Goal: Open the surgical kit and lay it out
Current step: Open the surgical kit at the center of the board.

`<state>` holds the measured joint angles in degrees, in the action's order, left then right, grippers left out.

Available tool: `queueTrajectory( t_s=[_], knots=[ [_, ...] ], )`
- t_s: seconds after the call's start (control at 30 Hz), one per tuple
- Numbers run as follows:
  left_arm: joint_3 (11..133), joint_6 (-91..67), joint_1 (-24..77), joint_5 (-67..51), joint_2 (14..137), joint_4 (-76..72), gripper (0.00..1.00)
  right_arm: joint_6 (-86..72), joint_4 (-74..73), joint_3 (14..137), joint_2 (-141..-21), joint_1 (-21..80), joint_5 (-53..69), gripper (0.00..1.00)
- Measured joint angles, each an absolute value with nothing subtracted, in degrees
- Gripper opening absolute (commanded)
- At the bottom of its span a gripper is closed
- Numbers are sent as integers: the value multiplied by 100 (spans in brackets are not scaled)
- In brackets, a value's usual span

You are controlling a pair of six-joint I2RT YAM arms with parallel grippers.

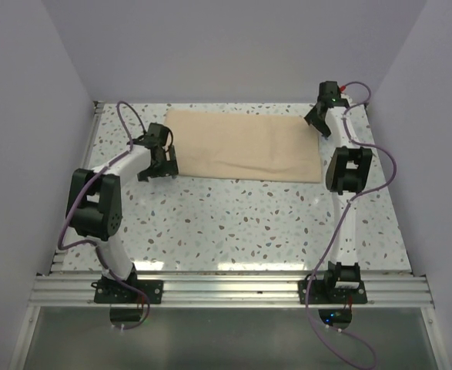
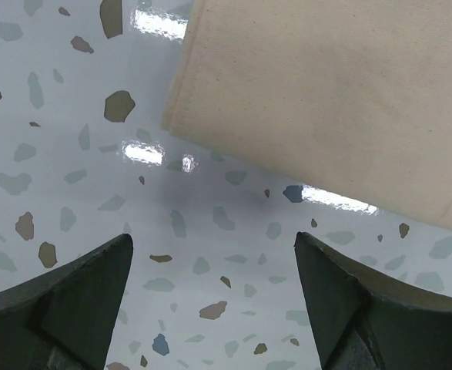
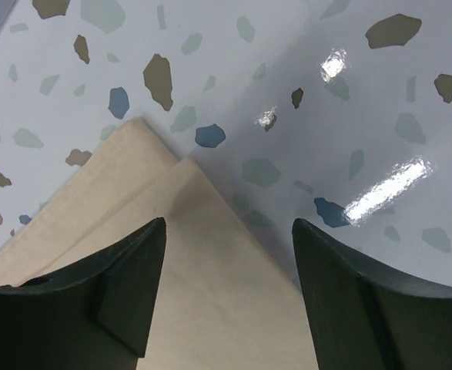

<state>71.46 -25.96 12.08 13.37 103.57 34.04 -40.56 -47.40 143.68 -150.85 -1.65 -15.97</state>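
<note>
The surgical kit shows as a folded beige cloth wrap [image 1: 245, 145] lying flat at the back of the table, its contents hidden. My left gripper [image 1: 165, 163] hovers just off the wrap's near left corner, open, with bare table between its fingers [image 2: 214, 239]; that corner of the cloth [image 2: 326, 92] lies a little ahead of it. My right gripper [image 1: 316, 123] is over the wrap's far right corner, open. In the right wrist view, the layered corner of the cloth [image 3: 210, 293] lies under and between the jaws [image 3: 229, 223], which hold nothing.
The speckled terrazzo tabletop [image 1: 249, 223] stretches between the wrap and the arm bases. Plain walls close in the left, back and right sides. An aluminium rail [image 1: 233, 289] runs along the near edge.
</note>
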Motion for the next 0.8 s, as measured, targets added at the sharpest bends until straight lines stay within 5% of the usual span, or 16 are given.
queueTrajectory(
  t_s=[0.1,0.13,0.27,0.8],
  knots=[
    [7135,-2598,1208,1363,10350,3420,90,-4032,-4646,14383,-15251,-191,-1603,49],
    [7135,-2598,1208,1369,10346,3422,90,-4021,-4587,14396,-15266,-191,-1636,29],
    [7120,-2600,1208,1376,10302,3420,90,-4014,-4491,14409,-15323,-193,-1568,0],
    [6963,-2641,1208,1411,10141,3441,90,-3920,-4412,13443,-14682,-187,-1785,0]
  ],
)
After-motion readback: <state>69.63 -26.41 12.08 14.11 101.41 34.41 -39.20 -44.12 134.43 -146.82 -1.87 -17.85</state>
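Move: My right hand hovers roughly 2 cm above the surgical kit's far right corner, which lies 2 cm or so ahead and about level sideways. The kit's near right corner is some 27 cm back and about 1 cm to the left; the board's far right corner is around 8 cm ahead and 21 cm to the right. From my left hand the kit's far right corner lies about 25 cm ahead and 57 cm to the right, slightly below. I shut my right fingers from about three-quarters open while dipping nearly 2 cm and easing a little forward, so they pinch the kit's right edge just short of the far corner. I hold there briefly, then start drawing the pinched cloth back towards my base, about 2.5 cm, rising slightly at the very end. ##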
